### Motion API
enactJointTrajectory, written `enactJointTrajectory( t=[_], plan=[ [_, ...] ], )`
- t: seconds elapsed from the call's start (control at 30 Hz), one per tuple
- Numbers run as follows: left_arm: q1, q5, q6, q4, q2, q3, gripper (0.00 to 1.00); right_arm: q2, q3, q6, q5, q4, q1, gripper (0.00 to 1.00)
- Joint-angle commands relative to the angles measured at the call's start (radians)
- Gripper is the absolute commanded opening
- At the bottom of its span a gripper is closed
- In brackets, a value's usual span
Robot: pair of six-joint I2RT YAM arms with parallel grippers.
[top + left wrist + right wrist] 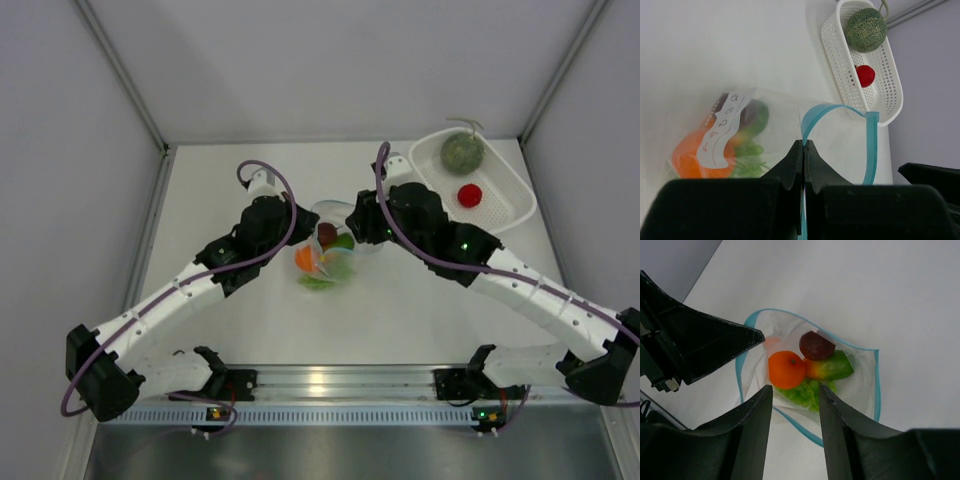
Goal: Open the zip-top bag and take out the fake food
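The zip-top bag [335, 250] lies mid-table with its light blue zip strip [871, 150] pulled into an open loop. My left gripper [804, 145] is shut on the strip at the bag's left lip. Inside the bag lie an orange ball [786, 369], a dark red piece [816, 345], a green-orange piece [832, 367] and a leafy green piece [802, 395]. My right gripper [796, 390] hangs partly open just over the bag's mouth, its fingers either side of the near lip, gripping nothing. A grey-green melon [463, 152] and a red ball [469, 195] sit in the basket.
The white perforated basket [500, 215] stands at the back right, close to the right wall. Grey walls close in the table on the left, back and right. Both arms meet over the bag [860, 385], the left gripper's black body [705, 347] near my right fingers.
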Motion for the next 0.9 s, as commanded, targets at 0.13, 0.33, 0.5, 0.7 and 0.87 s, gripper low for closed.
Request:
enactJointTrajectory(
  t=[0.13, 0.33, 0.5, 0.7, 0.87],
  plan=[
    [-0.002, 0.01, -0.031, 0.026, -0.019, 0.008, 0.0, 0.047, -0.059, 0.058, 0.042, 0.115, 0.018, 0.43],
    [-0.002, 0.005, -0.058, 0.029, -0.036, -0.011, 0.0, 0.136, -0.051, 0.087, 0.091, 0.131, 0.018, 0.42],
    [-0.002, 0.014, -0.061, 0.028, -0.039, -0.014, 0.0, 0.205, -0.046, 0.111, 0.093, 0.168, 0.018, 0.41],
    [-0.002, -0.009, -0.064, 0.026, -0.041, -0.034, 0.0, 0.301, -0.031, 0.138, 0.101, 0.243, 0.016, 0.41],
    [-0.002, -0.024, -0.058, 0.026, -0.036, -0.046, 0.0, 0.361, -0.034, 0.167, 0.09, 0.304, 0.016, 0.4]
  ],
)
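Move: Below the right hand, which is still outside the bag held open by the left, the dark plum lies about 10 cm ahead, 5 cm to the left and 18 cm down. Some 6 cm back of the plum and 5 cm farther left is the orange; the green pepper lies 2 cm back of the plum and 3 cm to its right, at about the same depth. From the left hand the plum is roughly 6 cm ahead, 1 cm to the right and 14 cm below. Sinking steadily some 12 cm while easing about 5 cm forward and 5 cm left, the right hand brings its part-open fingers from above the bag down through the mouth towards the plum and its neighbours, tipping roughly 10 degrees farther down, its gap unchanged. The left hand stays put and keeps its pinch on the blue zip rim, holding the mouth open. ##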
